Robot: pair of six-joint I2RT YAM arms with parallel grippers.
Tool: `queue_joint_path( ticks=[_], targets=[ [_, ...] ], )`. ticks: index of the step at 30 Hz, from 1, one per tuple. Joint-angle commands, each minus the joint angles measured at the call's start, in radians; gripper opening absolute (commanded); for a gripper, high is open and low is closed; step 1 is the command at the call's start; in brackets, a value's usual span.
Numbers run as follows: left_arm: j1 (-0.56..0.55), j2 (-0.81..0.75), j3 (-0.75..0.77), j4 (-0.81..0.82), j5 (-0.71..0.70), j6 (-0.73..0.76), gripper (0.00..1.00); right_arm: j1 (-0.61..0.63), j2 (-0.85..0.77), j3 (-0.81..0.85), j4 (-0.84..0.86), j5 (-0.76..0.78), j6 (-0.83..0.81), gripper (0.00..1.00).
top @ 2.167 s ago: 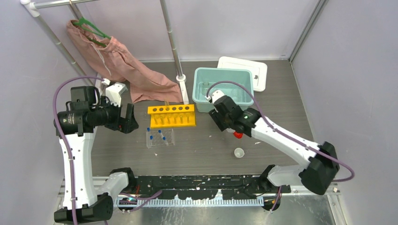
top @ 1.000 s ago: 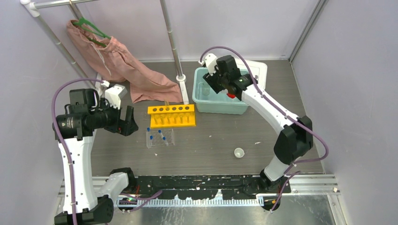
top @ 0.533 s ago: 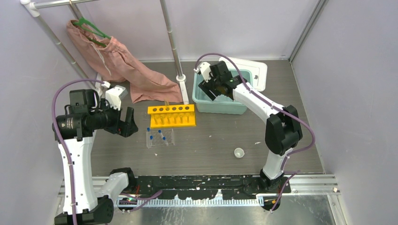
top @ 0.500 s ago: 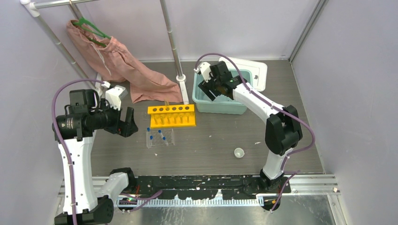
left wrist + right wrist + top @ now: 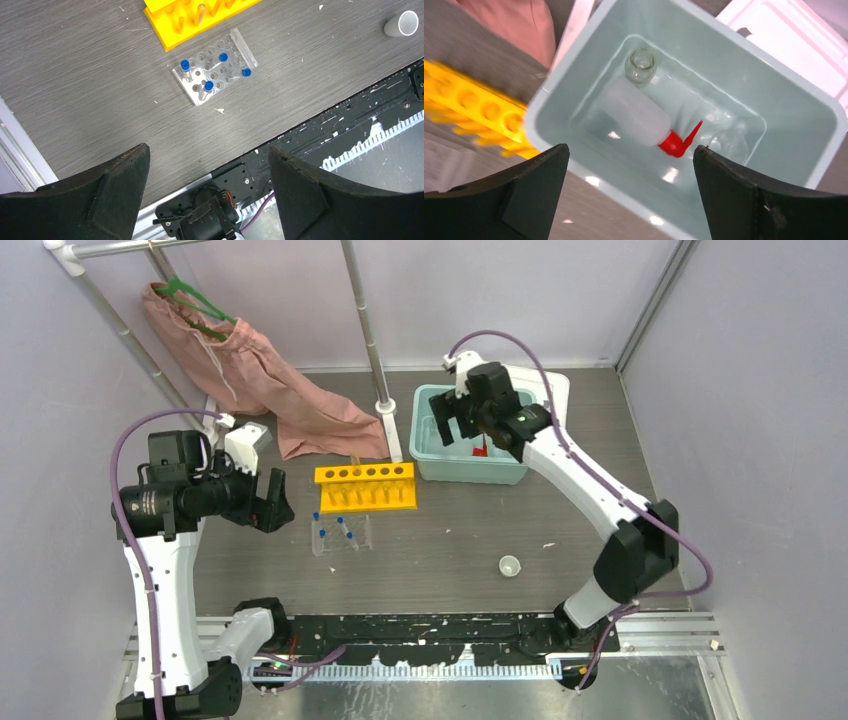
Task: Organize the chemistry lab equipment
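The white squeeze bottle with a red nozzle lies on its side in the teal bin. Two clear glass beakers lie beside it. My right gripper hovers open and empty above the bin, over its left half. The yellow tube rack stands left of the bin. In front of it is the clear well tray with several blue-capped tubes. A tiny white cup stands upright on the table. My left gripper is held open and empty, high over the table's left side.
A white lid lies behind the bin. A pink garment on a green hanger drapes from the rail down to the table at back left. A metal pole stands between garment and bin. The black base rail runs along the near edge.
My right gripper carried the squeeze bottle over the bin and opened. The bottle now lies in the bin, and the gripper has shifted slightly right. The left arm has not moved.
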Motion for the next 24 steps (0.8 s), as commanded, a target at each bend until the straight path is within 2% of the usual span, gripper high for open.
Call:
queue_joint_path(
  ticks=[1,4,7,9,11,18,24],
  targets=[
    [-0.002,-0.005,0.012,0.029,0.004,0.005,0.88,-0.002,-0.136,0.093,-0.118,0.111,0.433,1.00],
    [-0.002,0.004,0.017,0.037,0.008,-0.006,0.88,-0.004,-0.186,0.069,-0.232,0.033,0.557,1.00],
    [-0.002,0.006,0.015,0.044,0.007,-0.006,0.88,-0.003,-0.293,-0.089,-0.236,0.000,0.702,1.00],
    [-0.001,0.004,0.011,0.051,0.005,-0.009,0.88,0.000,-0.380,-0.216,-0.257,0.037,0.833,0.87],
    [-0.001,-0.001,0.000,0.059,0.010,-0.012,0.88,0.017,-0.429,-0.317,-0.315,0.089,0.893,0.72],
    [-0.002,-0.009,-0.036,0.082,0.005,-0.007,0.89,0.139,-0.569,-0.504,-0.499,0.201,0.970,0.62],
    [-0.001,-0.008,-0.054,0.108,0.016,-0.024,0.89,0.211,-0.655,-0.606,-0.561,0.226,1.052,0.52]
  ],
)
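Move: The small white cup standing on the bare table is the next thing: about 24 cm back from the right hand, 11 cm to its right and some 19 cm below. The box now under that hand has its middle about 5 cm ahead and 5 cm right, roughly 16 cm down; the yellow rack stands some 7 cm back and 19 cm left. From the left hand the cup lies about 42 cm right, 1 cm back and 26 cm down. The white cup is what the empty right hand heads for: it lifts up off the box by some 6 cm, then sweeps back about 23 cm over the front rim, drifting right and sinking well below its starting height. On the way the fingers swing down to point steeply at the table, the hand turns clockwise some 35 degrees, and the wide-open fingers close to about half, still short of the cup. ##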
